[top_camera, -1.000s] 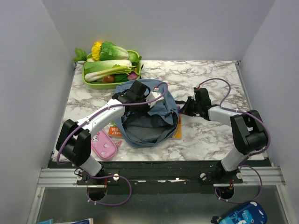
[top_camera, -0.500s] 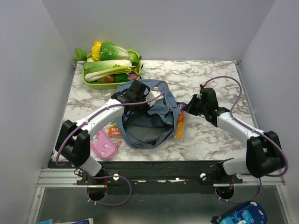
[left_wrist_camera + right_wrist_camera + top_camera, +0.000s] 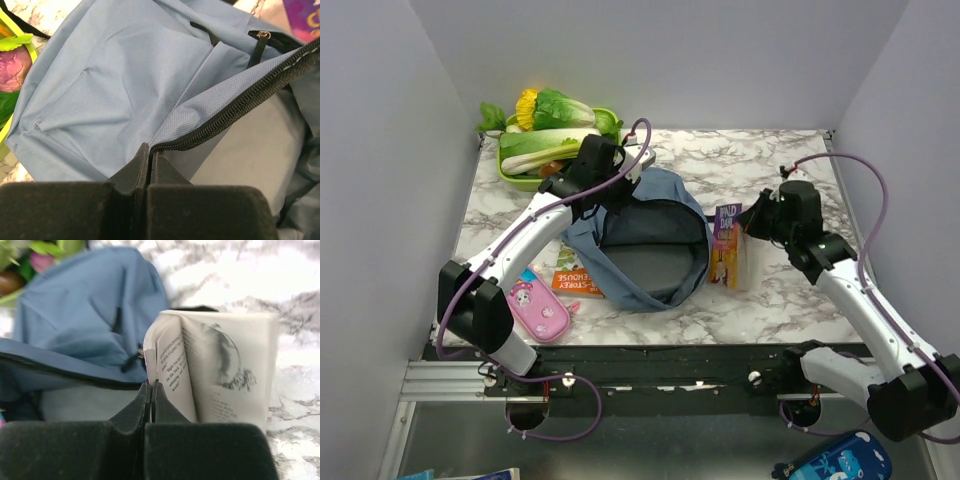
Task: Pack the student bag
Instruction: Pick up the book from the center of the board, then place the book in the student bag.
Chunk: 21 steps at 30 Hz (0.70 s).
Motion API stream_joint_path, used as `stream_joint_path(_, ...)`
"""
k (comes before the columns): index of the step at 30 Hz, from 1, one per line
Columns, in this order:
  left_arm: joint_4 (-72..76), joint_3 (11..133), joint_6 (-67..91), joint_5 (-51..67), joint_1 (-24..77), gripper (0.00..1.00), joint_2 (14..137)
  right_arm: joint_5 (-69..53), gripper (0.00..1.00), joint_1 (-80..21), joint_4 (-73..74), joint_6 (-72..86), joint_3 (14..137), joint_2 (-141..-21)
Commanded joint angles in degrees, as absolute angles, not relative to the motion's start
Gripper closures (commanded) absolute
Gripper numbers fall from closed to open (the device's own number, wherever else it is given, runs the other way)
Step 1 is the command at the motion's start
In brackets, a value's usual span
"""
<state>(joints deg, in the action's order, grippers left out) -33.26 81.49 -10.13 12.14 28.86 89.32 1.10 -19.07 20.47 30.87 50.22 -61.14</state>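
Observation:
The student bag [image 3: 642, 240], a soft dusty-blue backpack, lies in the middle of the table with its mouth held wide and its dark lining showing. My left gripper [image 3: 623, 185] is at the far-left rim, shut on the bag's black zipper edge [image 3: 235, 107]. In the left wrist view my left gripper [image 3: 150, 149] pinches that edge. To the bag's right, my right gripper [image 3: 745, 222] is shut on a purple-covered book [image 3: 726, 245] and holds it up off the table. In the right wrist view my right gripper [image 3: 151, 385] grips its left pages, and the book [image 3: 220, 375] hangs open beside the bag [image 3: 85, 310].
An orange book [image 3: 576, 282] lies partly under the bag's left side. A pink pencil case [image 3: 542, 310] lies near the front left edge. A green tray [image 3: 510, 178] of vegetables stands at the back left. A blue printed pouch [image 3: 840, 460] lies below the table's front right.
My right gripper shut on the book beside the bag and raised it, swinging right. My left gripper pulled the zipper edge up and toward the back, and the bag's mouth widened.

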Motion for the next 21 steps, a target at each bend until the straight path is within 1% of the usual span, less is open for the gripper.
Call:
stream_joint_path(1, -27.2, 83.8, -6.1, 13.4, 28.8, 1.00, 90.3, 2.0, 0.99, -19.2, 25.5, 29.1, 60.9, -55.6)
stream_joint_path(5, -26.3, 84.5, -4.8, 14.6, 28.8, 1.00, 91.8, 0.4, 0.99, -19.2, 29.9, 29.2, 66.6, -54.2)
stream_joint_path(11, -23.4, 83.1, -4.7, 15.5, 28.8, 1.00, 92.7, -9.0, 0.99, -19.2, 34.3, 34.3, 69.0, -51.1)
stream_joint_path(16, -21.5, 82.3, -3.8, 16.5, 28.8, 1.00, 92.6, -19.7, 0.99, -19.2, 33.9, 40.9, 62.9, -47.5)
stream_joint_path(21, -20.9, 82.8, -2.6, 17.0, 28.9, 1.00, 92.4, -24.6, 0.99, -19.2, 28.0, 47.3, 51.5, -44.3)
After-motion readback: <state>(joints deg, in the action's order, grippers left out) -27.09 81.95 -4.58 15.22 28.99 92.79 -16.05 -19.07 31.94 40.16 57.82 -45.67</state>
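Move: The right hand, already gripping the Roald Dahl book high on one long edge, has the bag's open mouth some 18 cm to its left, about level forward and roughly 13 cm lower. The left hand keeps the bag's rim pinched up, with the mouth about 7 cm to its right, 5 cm back and 12 cm below. From the left hand, the orange book lies some 11 cm left, 9 cm back; the pink pencil case 20 cm left, 19 cm back, both about 18 cm below. Keeping its pinch on the book's edge, the right hand lifts it steeply about 15 cm beside the bag, then swings back some 8 cm and a little left, sinking about 5 cm at the end, its left side rolling up and the wrist turning counter-clockwise, some 20 degrees in all. The left fingers keep the rim pinched and ease about 3 cm right and forward. ##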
